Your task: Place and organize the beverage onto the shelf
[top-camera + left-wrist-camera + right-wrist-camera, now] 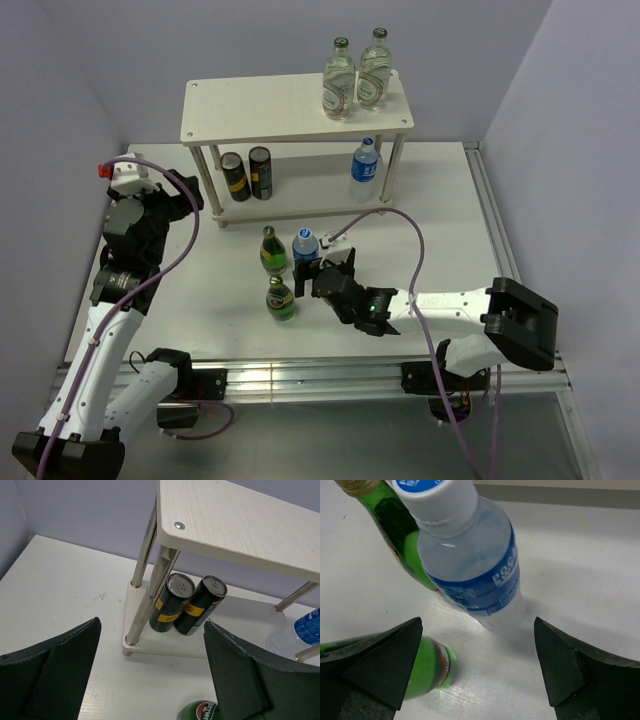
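Observation:
The shelf [260, 110] stands at the back of the table. Its top board carries two clear glass bottles [339, 80]. On the lower board are two black cans [247, 174] and a blue-labelled water bottle [366, 170]. On the table in front stand a second water bottle [305, 246] and two green bottles [273, 251] [280, 298]. My right gripper [322, 268] is open just short of that water bottle [475, 565], with one green bottle [427, 667] by its left finger. My left gripper [192, 203] is open and empty, facing the cans [185, 602] at the shelf's left end.
Purple walls close in the table at the back and both sides. A silver shelf leg [145, 605] stands between my left gripper [152, 630] and the cans. A green bottle top [200, 712] shows at the lower edge of the left wrist view.

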### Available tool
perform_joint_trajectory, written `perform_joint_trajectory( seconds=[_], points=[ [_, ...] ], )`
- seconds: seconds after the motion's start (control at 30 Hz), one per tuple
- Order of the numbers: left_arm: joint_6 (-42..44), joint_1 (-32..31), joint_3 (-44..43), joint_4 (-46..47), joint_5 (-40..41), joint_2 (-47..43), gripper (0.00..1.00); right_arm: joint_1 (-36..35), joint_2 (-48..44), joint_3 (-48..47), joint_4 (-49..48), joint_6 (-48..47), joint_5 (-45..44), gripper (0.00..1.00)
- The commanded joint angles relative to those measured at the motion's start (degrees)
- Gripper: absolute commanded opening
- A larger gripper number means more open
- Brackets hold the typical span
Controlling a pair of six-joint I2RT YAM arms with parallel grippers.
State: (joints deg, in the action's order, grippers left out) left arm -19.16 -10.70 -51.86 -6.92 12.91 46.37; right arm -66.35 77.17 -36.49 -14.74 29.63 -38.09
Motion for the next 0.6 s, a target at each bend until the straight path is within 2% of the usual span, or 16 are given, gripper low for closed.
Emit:
perform_joint_trajectory(
  seconds=[0.0, 0.2, 0.43, 0.53, 0.57],
  points=[
    [0.44, -0.02, -0.62, 1.47, -0.51, -0.67, 0.91, 0.60, 2.11, -3.76, -6.77, -2.38, -0.94, 0.99],
    [0.44, -0.02, -0.62, 1.56, -0.43, -0.75, 0.91, 2.53, 8.69, -3.76, -17.40, -6.42, -3.66, 0.99],
    [0.44, -0.02, -0.79, 1.47, -0.43, -0.58, 0.91, 7.19, 17.13, -6.40, -22.43, -6.25, -4.45, 0.97],
    [0.44, -0.02, -0.79, 1.56, -0.60, -0.58, 0.91, 8.60, 18.54, -6.84, -24.19, -6.95, -6.03, 0.79],
    [0.44, -0.02, -0.79, 1.56, -0.51, -0.49, 0.91, 9.04, 18.55, -7.01, -24.28, -7.47, -6.12, 0.64]
  ],
)
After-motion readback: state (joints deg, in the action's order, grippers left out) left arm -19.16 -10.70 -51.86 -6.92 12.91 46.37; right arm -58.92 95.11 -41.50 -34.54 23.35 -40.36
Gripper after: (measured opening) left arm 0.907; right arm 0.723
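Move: The Pocari bottle to be gripped stands about 7 cm ahead of the open right hand and 2 cm to its left, its middle some 4 cm lower. One green bottle stands beside it, about 7 cm farther left and 1 cm farther out; the front green bottle is close by the right hand, 6 cm to its left and 1 cm back. From the left hand, the Pocari bottle lies some 20 cm right, 2 cm back and 26 cm below. The Pocari bottle is taken between the right hand's wide-open fingers as the hand runs forward about 7 cm, easing slightly left at first and dipping some 2 cm midway, while the wrist turns clockwise and tips up, each by 5 to 10 degrees. Only at the end do the fingers start to close, meeting the bottle's sides around the top of its label. ##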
